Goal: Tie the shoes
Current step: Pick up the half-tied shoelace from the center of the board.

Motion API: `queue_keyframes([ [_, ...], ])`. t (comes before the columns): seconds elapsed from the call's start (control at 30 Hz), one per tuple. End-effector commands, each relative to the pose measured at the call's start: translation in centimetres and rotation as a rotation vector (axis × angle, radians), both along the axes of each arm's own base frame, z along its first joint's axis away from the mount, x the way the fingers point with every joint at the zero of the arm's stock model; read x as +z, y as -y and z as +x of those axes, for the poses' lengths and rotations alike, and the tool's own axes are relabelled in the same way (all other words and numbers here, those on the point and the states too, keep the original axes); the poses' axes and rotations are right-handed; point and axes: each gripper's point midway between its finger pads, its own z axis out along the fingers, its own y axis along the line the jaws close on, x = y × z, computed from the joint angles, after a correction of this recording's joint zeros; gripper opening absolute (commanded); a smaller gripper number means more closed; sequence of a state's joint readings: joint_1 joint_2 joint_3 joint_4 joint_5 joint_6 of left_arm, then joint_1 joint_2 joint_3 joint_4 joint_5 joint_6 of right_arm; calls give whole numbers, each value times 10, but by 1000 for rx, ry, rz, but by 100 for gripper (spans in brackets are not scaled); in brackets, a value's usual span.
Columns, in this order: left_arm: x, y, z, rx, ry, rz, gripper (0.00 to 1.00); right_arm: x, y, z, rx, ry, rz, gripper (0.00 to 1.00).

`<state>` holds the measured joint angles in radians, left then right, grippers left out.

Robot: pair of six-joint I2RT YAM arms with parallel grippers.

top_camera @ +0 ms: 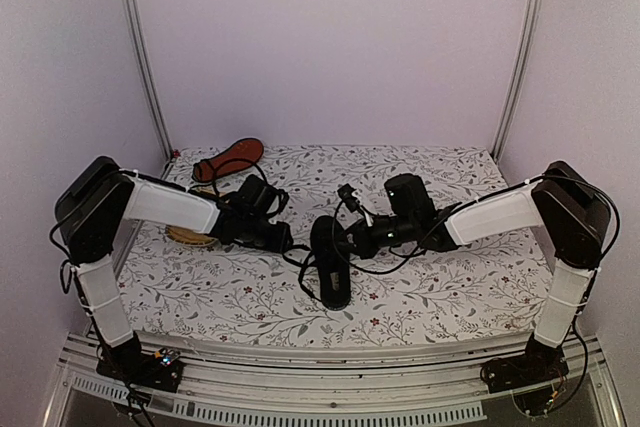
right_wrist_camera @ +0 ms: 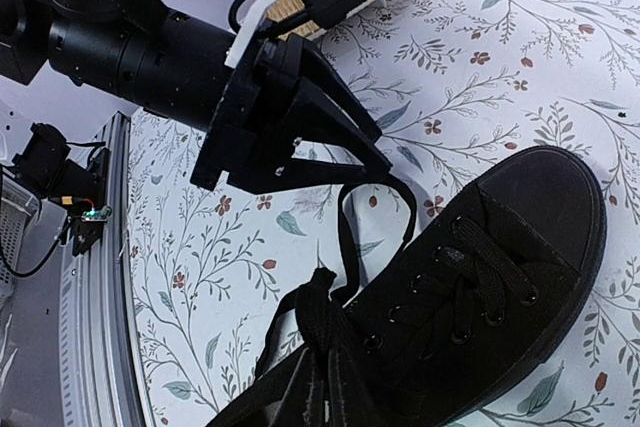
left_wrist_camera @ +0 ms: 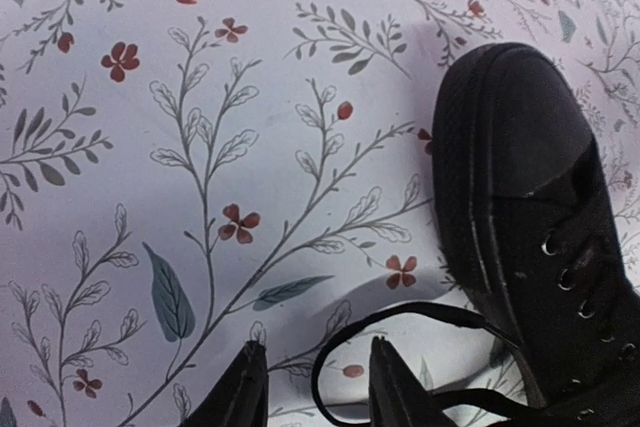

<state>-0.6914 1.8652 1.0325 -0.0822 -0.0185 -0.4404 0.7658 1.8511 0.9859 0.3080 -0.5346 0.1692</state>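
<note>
One black shoe [top_camera: 330, 265] lies in the middle of the table between my two grippers, its toe [left_wrist_camera: 520, 167] filling the right of the left wrist view. My left gripper [left_wrist_camera: 315, 362] is open just left of the toe. A thin black lace loop [left_wrist_camera: 400, 312] curls around its right finger [left_wrist_camera: 385, 387], with one strand in the gap and not pinched. My right gripper [right_wrist_camera: 326, 348] is shut on a bunched black lace [right_wrist_camera: 318, 297] beside the shoe's eyelets [right_wrist_camera: 470, 277]. The other shoe [top_camera: 232, 159] lies at the back left, showing its reddish sole.
The table carries a floral cloth [top_camera: 450, 287]. A tan woven object [top_camera: 190, 237] shows partly under my left arm. Metal frame posts [top_camera: 145, 57] rise at the back corners, with pale walls behind. The left gripper [right_wrist_camera: 385, 150] hangs close over the lace in the right wrist view.
</note>
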Motion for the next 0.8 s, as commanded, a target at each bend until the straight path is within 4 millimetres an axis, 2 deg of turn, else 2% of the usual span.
queue_keyframes([
  [0.0,-1,-5,3,56,-22,46,34,16,-2,-1,1,28,37,2],
  [0.13,-9,-4,-3,53,-49,72,35,16,-2,-2,4,29,40,2],
  [0.33,-23,1,-11,38,-98,69,30,17,-2,-1,1,30,46,2],
  [0.47,-26,4,-13,42,-110,61,20,18,-3,-1,2,33,52,2],
  [0.63,-32,5,-16,40,-119,67,0,19,-3,0,-1,35,55,2],
  [0.77,-24,-2,-13,78,-75,87,0,20,-3,1,-10,36,53,2],
])
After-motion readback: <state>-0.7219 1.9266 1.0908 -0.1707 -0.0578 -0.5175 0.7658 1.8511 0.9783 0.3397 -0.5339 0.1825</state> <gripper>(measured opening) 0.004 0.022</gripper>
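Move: The shoelace loop stretching out from the shoe's left side lies right at the left hand's half-open fingertips, about 2 cm below and 1 cm back. The black shoe's middle is some 8 cm to the right and 4 cm back; the straw sole is roughly 19 cm to the left and 8 cm farther out. From the right hand, still pinching lace above the shoe, the loop lies about 11 cm left, 3 cm ahead and 8 cm below. The left hand first hovers almost in place, then sinks about 2 cm, edging back slightly, so that its half-open fingertips come down around the shoelace loop just left of the shoe. Down there it stays and closes its fingers fully, pinching the thin lace between their tips, while the right hand holds still and keeps its closed grip on the other lace above the shoe. ##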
